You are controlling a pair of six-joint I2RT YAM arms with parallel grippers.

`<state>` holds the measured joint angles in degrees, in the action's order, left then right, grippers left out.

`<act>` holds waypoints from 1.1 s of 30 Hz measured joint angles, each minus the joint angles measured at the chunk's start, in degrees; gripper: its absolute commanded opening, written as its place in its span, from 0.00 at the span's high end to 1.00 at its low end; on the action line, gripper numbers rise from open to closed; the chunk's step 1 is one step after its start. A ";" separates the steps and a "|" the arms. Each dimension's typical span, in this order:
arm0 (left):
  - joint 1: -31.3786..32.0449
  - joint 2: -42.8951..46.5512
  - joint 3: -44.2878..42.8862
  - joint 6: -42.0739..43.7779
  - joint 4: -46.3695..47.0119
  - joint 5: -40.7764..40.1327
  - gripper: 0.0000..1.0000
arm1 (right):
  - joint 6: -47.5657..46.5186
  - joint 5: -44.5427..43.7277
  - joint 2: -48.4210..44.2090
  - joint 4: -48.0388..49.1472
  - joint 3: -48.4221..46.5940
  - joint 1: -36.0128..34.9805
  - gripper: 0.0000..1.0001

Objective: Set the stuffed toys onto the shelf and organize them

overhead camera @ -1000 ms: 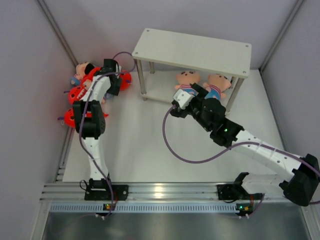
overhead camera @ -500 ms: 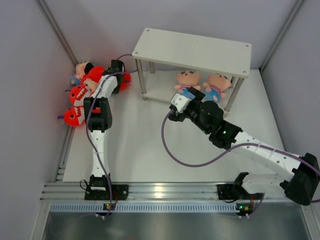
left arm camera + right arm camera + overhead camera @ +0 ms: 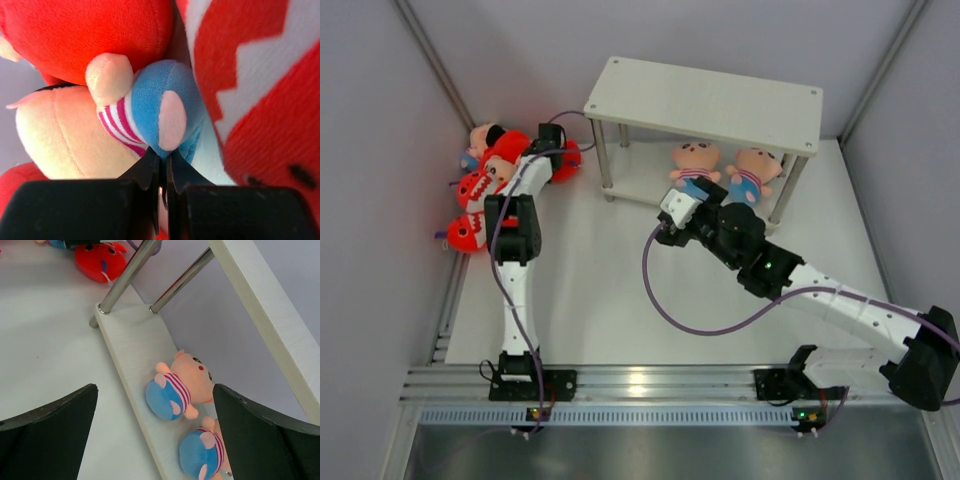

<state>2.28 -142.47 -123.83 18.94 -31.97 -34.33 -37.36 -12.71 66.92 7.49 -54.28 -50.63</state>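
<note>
Two stuffed toys, striped-shirt dolls [image 3: 695,160] [image 3: 755,170], lie on the lower tier of the off-white shelf [image 3: 705,100]. My right gripper [image 3: 703,190] hovers open just in front of them; its wrist view shows both dolls [image 3: 175,390] [image 3: 200,452] on the lower board [image 3: 132,345] between wide-spread fingers [image 3: 45,425]. My left gripper [image 3: 545,148] is buried in the toy pile at the far left. In its wrist view the gripper [image 3: 162,160] is shut on the blue bottom of a doll [image 3: 160,105], wedged between red sharks [image 3: 260,100] [image 3: 90,35].
The pile against the left wall holds red sharks [image 3: 470,230] [image 3: 475,185] [image 3: 568,160] and another doll [image 3: 480,135]. A shelf leg [image 3: 605,165] stands just right of the pile. A purple cable [image 3: 660,290] loops from the right arm over the table.
The left gripper has pushed deeper into the pile and closed on the doll's blue bottom. The right gripper has drawn back slightly from the shelf, still open.
</note>
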 measured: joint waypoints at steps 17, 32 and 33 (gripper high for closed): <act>-5.44 63.30 46.73 14.64 -7.72 41.18 1.00 | 3.91 -0.37 -9.29 -1.51 5.57 -4.59 0.01; 37.05 67.98 58.29 30.53 -23.71 38.47 1.00 | 4.57 -3.67 -11.32 -2.64 6.29 -7.78 0.00; 40.54 66.82 58.12 30.53 -23.61 36.11 1.00 | 4.59 -3.89 -11.32 -2.95 6.29 -7.85 0.01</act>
<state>42.83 -75.66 -65.71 49.47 -55.57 1.78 -32.77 -16.60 55.59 4.54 -47.99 -58.48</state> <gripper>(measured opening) 0.049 0.993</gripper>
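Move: My left hand already pinches the doll's blue lower body inside the pile. The clear table before the shelf, where I take it, lies about 34 cm back and 25 cm right, 5 cm below. One red toy is 9 cm right and 3 cm ahead; the toothy red toy is some 12 cm left and 9 cm back. From my open right hand the doll is roughly 27 cm ahead, 42 cm left and 25 cm below. I keep my left fingers shut on the doll and pull it back out of the pile while lifting, then swing right and sink again towards the clear table by my right hand, about 36 cm back and 26 cm right in all, turning the wrist some 85 degrees clockwise. My empty right hand draws back about 6 cm from the shelf, fingers still wide open. ##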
